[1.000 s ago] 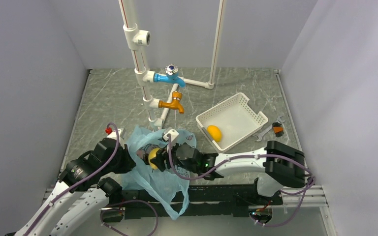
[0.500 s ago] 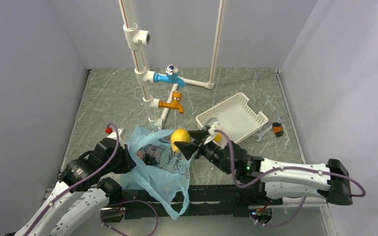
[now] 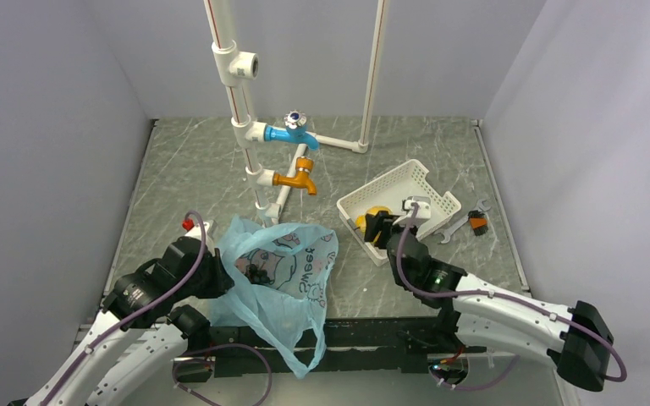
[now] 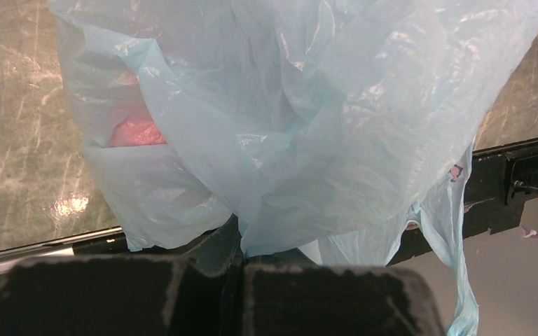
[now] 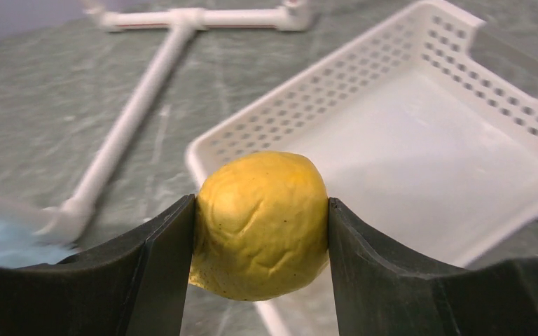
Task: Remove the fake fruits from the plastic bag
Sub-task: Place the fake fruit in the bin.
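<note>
The light-blue plastic bag (image 3: 281,275) stands open at the near left, and my left gripper (image 4: 242,260) is shut on a bunched fold of the bag (image 4: 308,126). A dark grape bunch (image 3: 258,272) shows inside its mouth. A red-orange fruit (image 4: 134,131) glows through the film. My right gripper (image 3: 378,225) hangs over the near-left corner of the white basket (image 3: 432,188). It is shut on the pale yellow fruit (image 5: 260,224), which sits squeezed between both fingers (image 5: 164,269) above the basket's rim (image 5: 301,105).
A white pipe frame with a blue tap (image 3: 292,131) and an orange tap (image 3: 296,179) stands behind the bag. A wrench (image 3: 461,224) and a small orange-black part (image 3: 478,222) lie right of the basket. A small red piece (image 3: 187,224) sits by the left arm.
My right gripper lifted the yellow fruit out of the bag and carried it right, to the basket. The left gripper kept hold of the bag, whose mouth has sagged.
</note>
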You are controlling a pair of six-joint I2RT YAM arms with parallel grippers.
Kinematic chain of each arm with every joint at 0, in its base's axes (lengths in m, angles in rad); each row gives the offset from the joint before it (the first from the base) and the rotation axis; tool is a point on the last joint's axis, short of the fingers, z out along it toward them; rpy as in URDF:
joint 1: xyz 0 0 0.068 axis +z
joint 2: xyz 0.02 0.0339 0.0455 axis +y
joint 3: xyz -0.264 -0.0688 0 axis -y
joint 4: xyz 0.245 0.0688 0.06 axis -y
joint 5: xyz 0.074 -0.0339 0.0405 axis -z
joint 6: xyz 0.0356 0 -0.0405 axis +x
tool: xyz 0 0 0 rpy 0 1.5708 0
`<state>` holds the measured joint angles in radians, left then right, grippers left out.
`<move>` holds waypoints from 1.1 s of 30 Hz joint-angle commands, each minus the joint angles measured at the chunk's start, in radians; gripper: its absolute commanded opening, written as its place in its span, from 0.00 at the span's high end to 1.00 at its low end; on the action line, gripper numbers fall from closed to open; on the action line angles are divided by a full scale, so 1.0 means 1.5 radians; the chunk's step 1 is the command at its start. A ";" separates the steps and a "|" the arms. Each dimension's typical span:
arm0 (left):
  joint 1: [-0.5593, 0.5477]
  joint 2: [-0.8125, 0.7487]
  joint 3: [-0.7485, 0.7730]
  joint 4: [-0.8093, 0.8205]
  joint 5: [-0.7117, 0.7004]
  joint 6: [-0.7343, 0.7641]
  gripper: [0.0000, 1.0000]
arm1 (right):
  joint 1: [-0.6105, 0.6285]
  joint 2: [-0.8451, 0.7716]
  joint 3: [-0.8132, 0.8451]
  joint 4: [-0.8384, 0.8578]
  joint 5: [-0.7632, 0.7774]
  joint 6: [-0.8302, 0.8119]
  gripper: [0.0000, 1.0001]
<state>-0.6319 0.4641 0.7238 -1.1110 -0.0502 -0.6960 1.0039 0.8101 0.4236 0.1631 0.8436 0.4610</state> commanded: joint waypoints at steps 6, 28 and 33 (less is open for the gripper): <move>-0.001 0.006 0.002 0.007 0.000 0.000 1.00 | -0.089 0.093 0.110 -0.259 0.067 0.211 1.00; 0.000 0.002 0.002 0.008 0.002 0.003 1.00 | -0.119 0.135 0.091 -0.220 -0.016 0.213 0.09; -0.001 0.003 0.002 0.009 0.004 0.003 1.00 | -0.118 0.121 0.099 -0.196 -0.048 0.159 0.02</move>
<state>-0.6319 0.4709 0.7238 -1.1110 -0.0502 -0.6960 0.8299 1.0191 0.5552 -0.2012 0.8162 0.7734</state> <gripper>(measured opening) 0.012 0.977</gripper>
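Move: The white bin's middle, where the held yellow fruit is being taken, lies about 6 cm ahead of the right hand, 7 cm to its right and 12 cm below. The lemon already in the bin is some 3 cm ahead, neither left nor right, 11 cm down; the blue bag is roughly 23 cm left and 10 cm back. From the left hand, the bin is about 20 cm ahead, 42 cm right and 8 cm lower. The yellow fruit, still pinched in the right hand, is carried right about 5 cm and down some 6 cm into the bin area beside the lemon, with a little forward travel, while the fingers tip down and swing clockwise, each about 15 degrees. The hand stops low, then opens wide and lets the fruit go, easing back left about a centimetre. ##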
